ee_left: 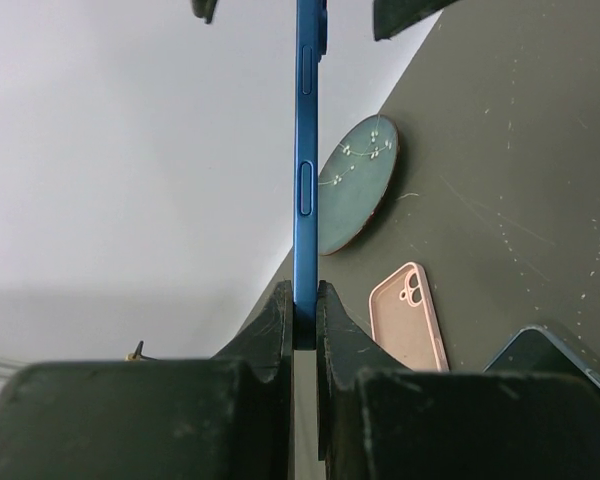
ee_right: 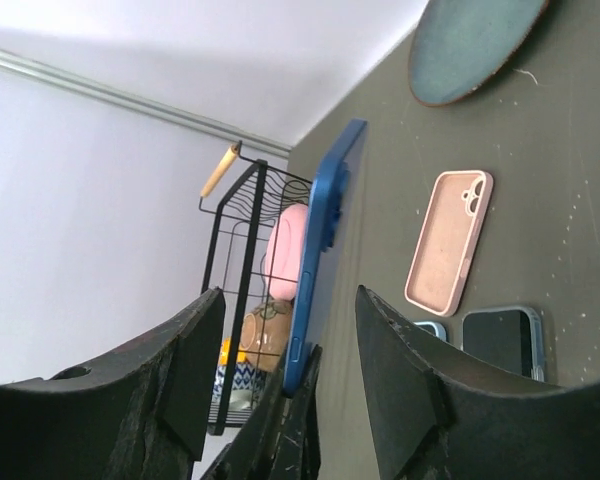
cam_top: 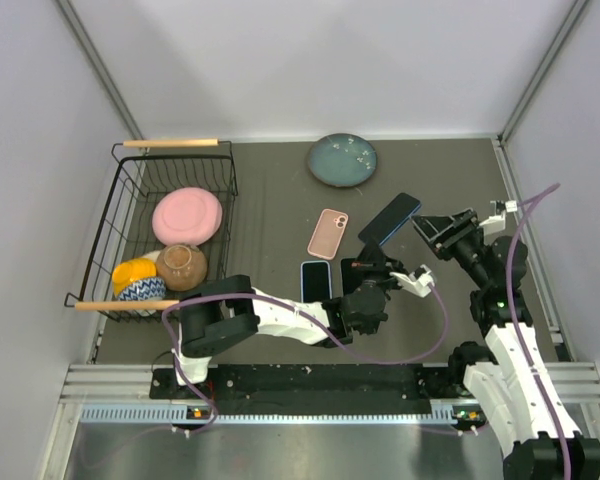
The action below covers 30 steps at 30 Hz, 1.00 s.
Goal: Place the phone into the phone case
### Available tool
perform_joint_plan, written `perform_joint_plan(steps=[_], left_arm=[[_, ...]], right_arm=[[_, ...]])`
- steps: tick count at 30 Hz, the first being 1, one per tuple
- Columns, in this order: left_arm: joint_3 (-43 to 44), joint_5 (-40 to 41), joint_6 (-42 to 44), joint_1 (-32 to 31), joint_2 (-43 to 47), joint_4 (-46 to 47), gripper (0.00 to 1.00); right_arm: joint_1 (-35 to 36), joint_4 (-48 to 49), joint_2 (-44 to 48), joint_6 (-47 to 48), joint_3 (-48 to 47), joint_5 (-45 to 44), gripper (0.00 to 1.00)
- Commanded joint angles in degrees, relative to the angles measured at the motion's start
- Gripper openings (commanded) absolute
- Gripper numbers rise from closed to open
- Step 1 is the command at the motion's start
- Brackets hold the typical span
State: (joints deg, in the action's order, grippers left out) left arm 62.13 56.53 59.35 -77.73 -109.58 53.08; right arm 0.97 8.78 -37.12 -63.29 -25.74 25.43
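Note:
The blue phone (cam_top: 390,220) is raised off the table, edge-on in the left wrist view (ee_left: 306,150). My left gripper (cam_top: 373,264) (ee_left: 305,300) is shut on its lower end. My right gripper (cam_top: 428,228) (ee_right: 290,295) is open, its jaws standing on either side of the phone's (ee_right: 320,240) upper end without touching it. Its fingertips (ee_left: 410,15) show at the top of the left wrist view. The pink phone case (cam_top: 328,233) (ee_left: 410,315) (ee_right: 448,240) lies flat on the table, hollow side up, just left of the raised phone.
A teal plate (cam_top: 342,160) (ee_left: 358,185) (ee_right: 475,45) sits at the back. A black wire basket (cam_top: 130,190) at the left holds a pink plate and bowls. A second, blue-rimmed device (cam_top: 316,280) (ee_right: 500,340) lies flat near the left gripper.

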Motion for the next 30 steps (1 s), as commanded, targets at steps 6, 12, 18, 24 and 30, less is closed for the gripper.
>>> perform_joint_plan(steps=[6, 12, 18, 24, 30], left_arm=[[0.3, -0.7, -2.3, -0.3, 1.6, 3.7, 0.0], [0.3, -1.0, -2.2, -0.3, 1.7, 3.4, 0.0], [0.4, -1.3, -2.3, -0.3, 1.9, 3.3, 0.0], [-0.1, -1.1, -4.7, -0.4, 2.8, 2.0, 0.26], [-0.9, -1.2, -8.7, -0.3, 4.5, -1.9, 0.59]], right_arm=[[0.4, 1.1, -1.7, 1.9, -2.0, 1.0, 0.53], [1.6, 3.6, -5.9, 1.7, -2.1, 2.6, 0.46], [5.3, 3.4, -9.1, 2.6, -3.9, 1.4, 0.32], [5.4, 4.1, -8.5, 1.9, -2.7, -1.0, 0.0], [5.4, 8.6, -8.8, -0.1, -0.9, -2.4, 0.0]])
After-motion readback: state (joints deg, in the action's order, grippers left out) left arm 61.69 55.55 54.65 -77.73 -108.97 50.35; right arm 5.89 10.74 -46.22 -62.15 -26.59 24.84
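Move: The blue phone, held by the left hand, has its middle about 7 cm left of the open right hand, 3 cm ahead and 2 cm lower. The pink phone case lies some 25 cm left of the right hand, 5 cm ahead and 22 cm below; the dark phone on the table is 18 cm left, 5 cm back, equally low. From the left hand, the blue phone's middle is about 6 cm ahead, 4 cm right and 2 cm higher. The right hand sinks about 3 cm, slides left and pinches the blue phone's edge; the left fingers then open. ##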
